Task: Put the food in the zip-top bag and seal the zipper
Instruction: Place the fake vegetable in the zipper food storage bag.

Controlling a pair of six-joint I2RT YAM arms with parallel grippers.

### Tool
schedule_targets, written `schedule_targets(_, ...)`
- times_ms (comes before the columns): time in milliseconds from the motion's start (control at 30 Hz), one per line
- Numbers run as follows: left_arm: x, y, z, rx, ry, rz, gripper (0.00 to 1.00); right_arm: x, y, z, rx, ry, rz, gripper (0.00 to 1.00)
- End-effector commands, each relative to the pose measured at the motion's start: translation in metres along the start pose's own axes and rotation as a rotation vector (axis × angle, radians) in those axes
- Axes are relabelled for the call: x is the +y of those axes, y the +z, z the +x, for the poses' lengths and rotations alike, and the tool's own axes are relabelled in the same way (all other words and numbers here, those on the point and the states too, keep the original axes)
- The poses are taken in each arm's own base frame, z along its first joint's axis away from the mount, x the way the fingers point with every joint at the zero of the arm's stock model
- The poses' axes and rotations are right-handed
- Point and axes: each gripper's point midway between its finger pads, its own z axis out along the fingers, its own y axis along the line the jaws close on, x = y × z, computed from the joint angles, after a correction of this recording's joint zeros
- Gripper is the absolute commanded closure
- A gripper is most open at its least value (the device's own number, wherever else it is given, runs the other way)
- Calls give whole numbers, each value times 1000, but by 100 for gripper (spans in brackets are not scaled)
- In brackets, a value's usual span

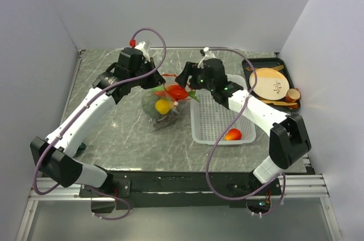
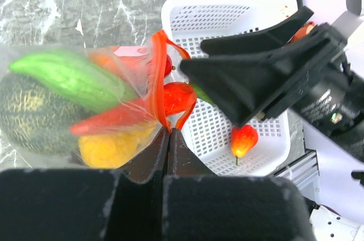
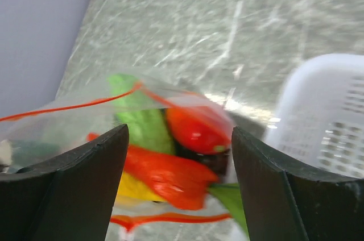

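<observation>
The clear zip-top bag lies at the table's middle, left of the white basket. Inside it I see food: a dark green round fruit, a green piece, a yellow piece and a red piece. My left gripper is shut on the bag's mouth edge, pinching the orange-red zipper. My right gripper hangs open just over the bag's mouth with nothing between its fingers; a long red food piece lies below it. One orange-red food piece rests in the basket.
A black tray at the back right holds a tan round plate and a small brown cup. Grey walls close in the table on the left, back and right.
</observation>
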Motion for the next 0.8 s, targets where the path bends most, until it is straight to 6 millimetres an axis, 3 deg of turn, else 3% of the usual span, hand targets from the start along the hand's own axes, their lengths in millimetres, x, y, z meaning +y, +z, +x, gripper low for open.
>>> schedule_targets(0, -24, -20, -34, -136, 3, 91, 99, -18, -17, -8, 4, -7, 30, 21)
schedule_targets(133, -22, -18, -34, -133, 3, 87, 99, -30, -27, 6, 45, 12, 57, 30)
schedule_targets(167, -22, -18, -34, -132, 4, 86, 99, -30, -32, 11, 48, 18, 49, 37)
schedule_targets(467, -22, -13, -33, -121, 2, 94, 99, -9, -50, 31, 103, 71, -51, 77)
schedule_targets(567, -21, -12, -32, -118, -2, 94, 99, -4, -51, 39, 133, 64, -68, 85)
schedule_targets(767, -25, -12, -31, -113, -5, 112, 99, 16, -44, 56, 215, 42, -139, 86)
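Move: The leafy end of the red fake vegetable sticks out of the bag's mouth, some 5 cm back from the right fingers and about 4 cm below them, level sideways. The tomato in the bag lies roughly 3 cm back and 2 cm left of those fingers, the yellow pepper about 9 cm back and 8 cm left. The white tray's middle is 11 cm back and 16 cm right. From the left hand that leafy end is about 4 cm back, 6 cm right and a little lower. The red vegetable's leafy end is what the right hand comes round to: it swings about 4 cm right while sinking as much, then draws back some 6 cm and slightly left, tipping down about 10 degrees. Its wide-open fingers close nearly shut as it goes, the tips ending against the blunt end beside the leaves. The left hand keeps its pinch on the bag's rim. ##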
